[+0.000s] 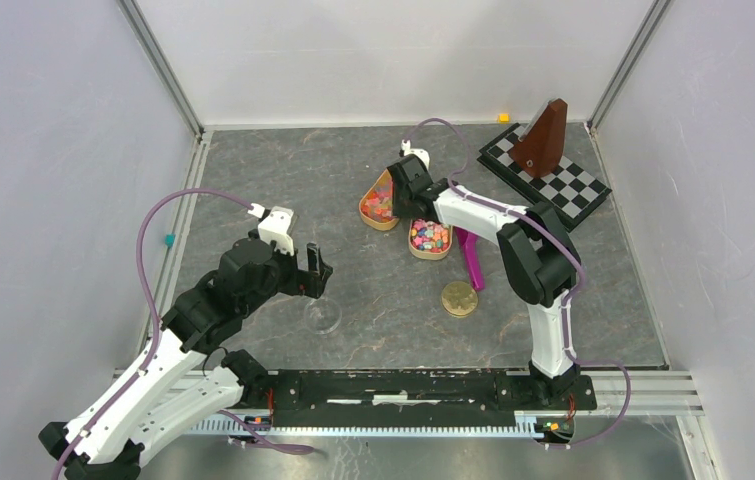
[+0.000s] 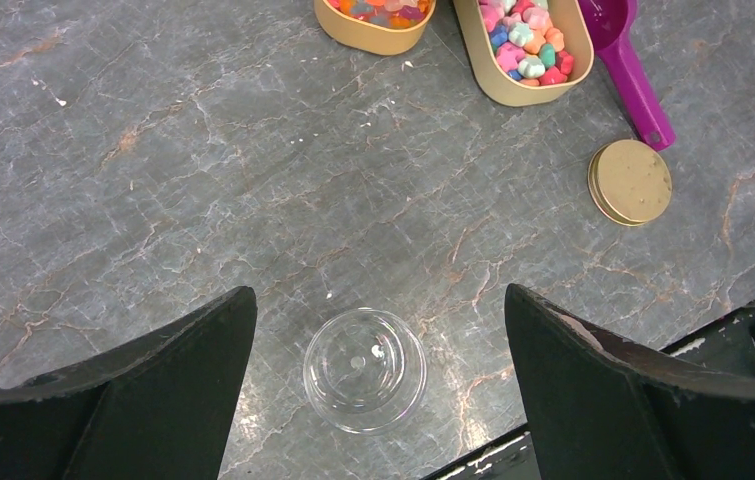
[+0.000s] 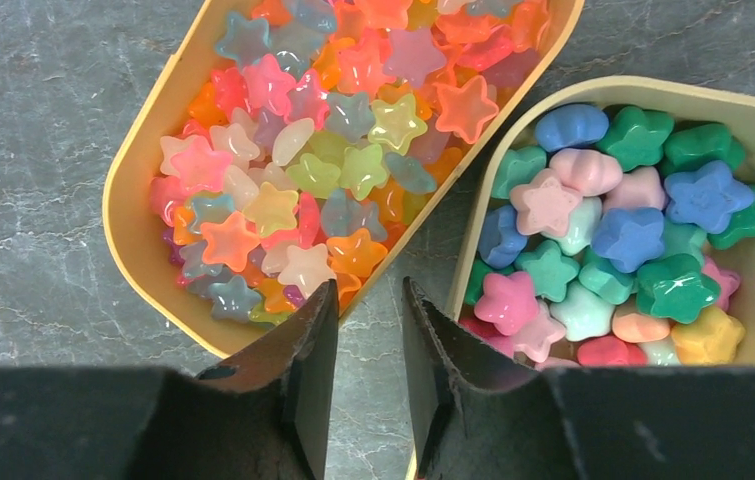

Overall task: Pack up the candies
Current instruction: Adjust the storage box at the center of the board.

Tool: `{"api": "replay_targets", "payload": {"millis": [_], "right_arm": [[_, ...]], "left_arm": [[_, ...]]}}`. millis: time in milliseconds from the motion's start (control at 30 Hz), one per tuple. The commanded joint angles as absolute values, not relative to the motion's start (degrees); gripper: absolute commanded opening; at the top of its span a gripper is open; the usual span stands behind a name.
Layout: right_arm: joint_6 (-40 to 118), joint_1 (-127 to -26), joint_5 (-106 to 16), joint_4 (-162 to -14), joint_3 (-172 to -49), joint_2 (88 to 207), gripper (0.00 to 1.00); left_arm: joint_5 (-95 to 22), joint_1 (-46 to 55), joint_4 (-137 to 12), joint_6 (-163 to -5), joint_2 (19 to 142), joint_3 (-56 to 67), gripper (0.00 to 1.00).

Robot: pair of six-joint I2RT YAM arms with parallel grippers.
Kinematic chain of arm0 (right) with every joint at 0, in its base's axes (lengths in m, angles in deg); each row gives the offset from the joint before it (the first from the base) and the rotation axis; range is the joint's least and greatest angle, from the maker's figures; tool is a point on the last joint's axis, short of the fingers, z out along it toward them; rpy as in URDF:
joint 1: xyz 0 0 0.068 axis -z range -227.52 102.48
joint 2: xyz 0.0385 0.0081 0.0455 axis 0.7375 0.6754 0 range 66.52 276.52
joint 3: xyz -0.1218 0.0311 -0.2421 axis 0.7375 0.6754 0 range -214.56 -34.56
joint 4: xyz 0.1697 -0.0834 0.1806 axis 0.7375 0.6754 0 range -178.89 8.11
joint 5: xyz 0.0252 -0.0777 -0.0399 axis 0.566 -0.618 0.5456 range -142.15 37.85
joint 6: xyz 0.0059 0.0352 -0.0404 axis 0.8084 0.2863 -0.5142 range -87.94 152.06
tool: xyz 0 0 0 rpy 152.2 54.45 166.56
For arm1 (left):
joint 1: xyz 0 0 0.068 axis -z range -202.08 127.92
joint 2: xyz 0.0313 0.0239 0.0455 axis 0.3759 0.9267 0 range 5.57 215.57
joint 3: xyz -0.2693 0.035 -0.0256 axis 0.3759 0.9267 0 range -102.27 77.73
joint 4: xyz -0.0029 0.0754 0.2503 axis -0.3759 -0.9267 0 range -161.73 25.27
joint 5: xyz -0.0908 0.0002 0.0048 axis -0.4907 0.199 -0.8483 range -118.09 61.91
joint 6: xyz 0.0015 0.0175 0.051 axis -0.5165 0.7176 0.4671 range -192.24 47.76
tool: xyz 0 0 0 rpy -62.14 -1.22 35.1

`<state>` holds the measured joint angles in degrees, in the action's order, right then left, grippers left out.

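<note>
The candies are small star-shaped sweets in two tan trays. Translucent candies [image 3: 323,150] fill the left tray [image 3: 125,215]; opaque pastel candies [image 3: 613,230] fill the right tray [image 3: 653,88]. My right gripper [image 3: 369,285] hovers over the strip of table between the two trays, its jaws a narrow gap apart with nothing in them. My left gripper [image 2: 380,292] stands wide open above an empty clear jar [image 2: 364,369], which sits upright on the table well below the fingers. In the top view the jar [image 1: 322,315] lies just below the left gripper [image 1: 318,272].
A purple scoop [image 1: 470,258] lies right of the trays, with a round gold lid [image 1: 459,298] in front of it. A chequered board [image 1: 545,172] carrying a brown wedge [image 1: 541,135] stands at the back right. Walls enclose the table on three sides.
</note>
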<state>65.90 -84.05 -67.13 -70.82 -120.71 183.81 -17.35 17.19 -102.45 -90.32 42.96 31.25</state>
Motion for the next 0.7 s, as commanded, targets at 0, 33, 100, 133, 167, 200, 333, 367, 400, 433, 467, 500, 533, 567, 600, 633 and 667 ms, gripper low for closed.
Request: {"api": "replay_targets", "payload": {"millis": [0,33,100,133,167,200,333,367,400,433,467,500,533,567,600,633,667], "right_arm": [[66.53,-84.73,-66.29,-71.53,-122.30,184.63,0.32],[66.29,-84.87,-65.93,-71.77,-122.12,184.54,0.29],[65.63,-85.30,-65.48,-71.98,-121.95,184.19,0.24],[65.36,-85.40,-65.52,-72.07,-121.72,184.03,0.22],[65.15,-85.47,-65.58,-72.05,-121.46,183.77,0.19],[64.98,-85.48,-65.56,-72.09,-121.11,183.56,0.16],[64.20,-85.51,-65.83,-72.18,-118.96,182.30,0.08],[63.99,-85.56,-65.78,-72.11,-118.41,181.91,0.06],[63.79,-85.55,-65.63,-72.08,-117.93,181.70,0.03],[63.53,-85.56,-65.38,-72.09,-117.44,181.42,0.00],[63.22,-85.64,-65.13,-72.08,-116.91,181.14,0.00],[63.06,-85.66,-65.04,-72.09,-116.47,180.82,0.00],[62.72,-85.75,-64.77,-72.05,-115.96,180.43,0.00],[62.39,-85.83,-64.64,-71.90,-115.64,180.14,0.00],[61.88,-85.87,-64.63,-71.60,-115.37,179.66,0.00],[61.29,-85.98,-64.78,-71.28,-115.04,179.33,0.00],[60.73,-85.99,-64.81,-71.14,-114.66,178.68,0.00]], "left_arm": [[-15.94,17.30,-102.62,-92.19,42.77,31.19,1.00],[-15.94,17.31,-102.59,-92.19,42.66,31.23,1.00],[-15.88,17.37,-102.65,-92.19,42.58,31.19,1.00],[-15.92,17.30,-102.65,-92.19,42.49,31.23,1.00],[-15.85,17.30,-102.63,-92.19,42.43,31.23,1.00],[-15.76,17.25,-102.64,-92.19,42.40,31.22,1.00],[-15.76,17.32,-102.69,-92.19,42.48,31.15,1.00],[-15.73,17.30,-102.61,-92.19,42.48,31.15,1.00],[-15.83,17.27,-102.70,-92.19,42.40,31.07,1.00],[-15.80,17.34,-102.63,-92.19,42.41,31.11,1.00],[-15.79,17.36,-102.67,-92.19,42.34,31.16,1.00],[-15.86,17.36,-102.67,-92.14,42.39,31.22,1.00],[-15.83,17.34,-102.69,-92.19,42.37,31.23,1.00],[-15.83,17.35,-102.68,-92.19,42.39,31.22,1.00],[-15.79,17.33,-102.65,-92.19,42.34,31.23,1.00],[-15.79,17.30,-102.70,-92.18,42.31,31.21,1.00],[-15.85,17.31,-102.70,-92.19,42.31,31.23,1.00]]}}
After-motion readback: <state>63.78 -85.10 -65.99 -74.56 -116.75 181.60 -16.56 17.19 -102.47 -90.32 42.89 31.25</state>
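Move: The candy box of orange jellies is right at the right hand: its middle lies about 6 cm ahead, 2 cm left and a few cm below, with its near right wall between the parted fingertips. The box of pastel stars sits some 7 cm right and 1 cm back of the hand; the purple scoop is about 14 cm right and 10 cm back. From the left hand the jelly box lies roughly 28 cm ahead, 13 cm right and 18 cm below. The right fingers pinch the near right wall of the jelly box, closing from just over a third open to shut, while the hand slides about 1 cm left at the same height, towards the box. With the wall gripped, the hand then draws back about 1 cm and turns a few degrees counter-clockwise. ##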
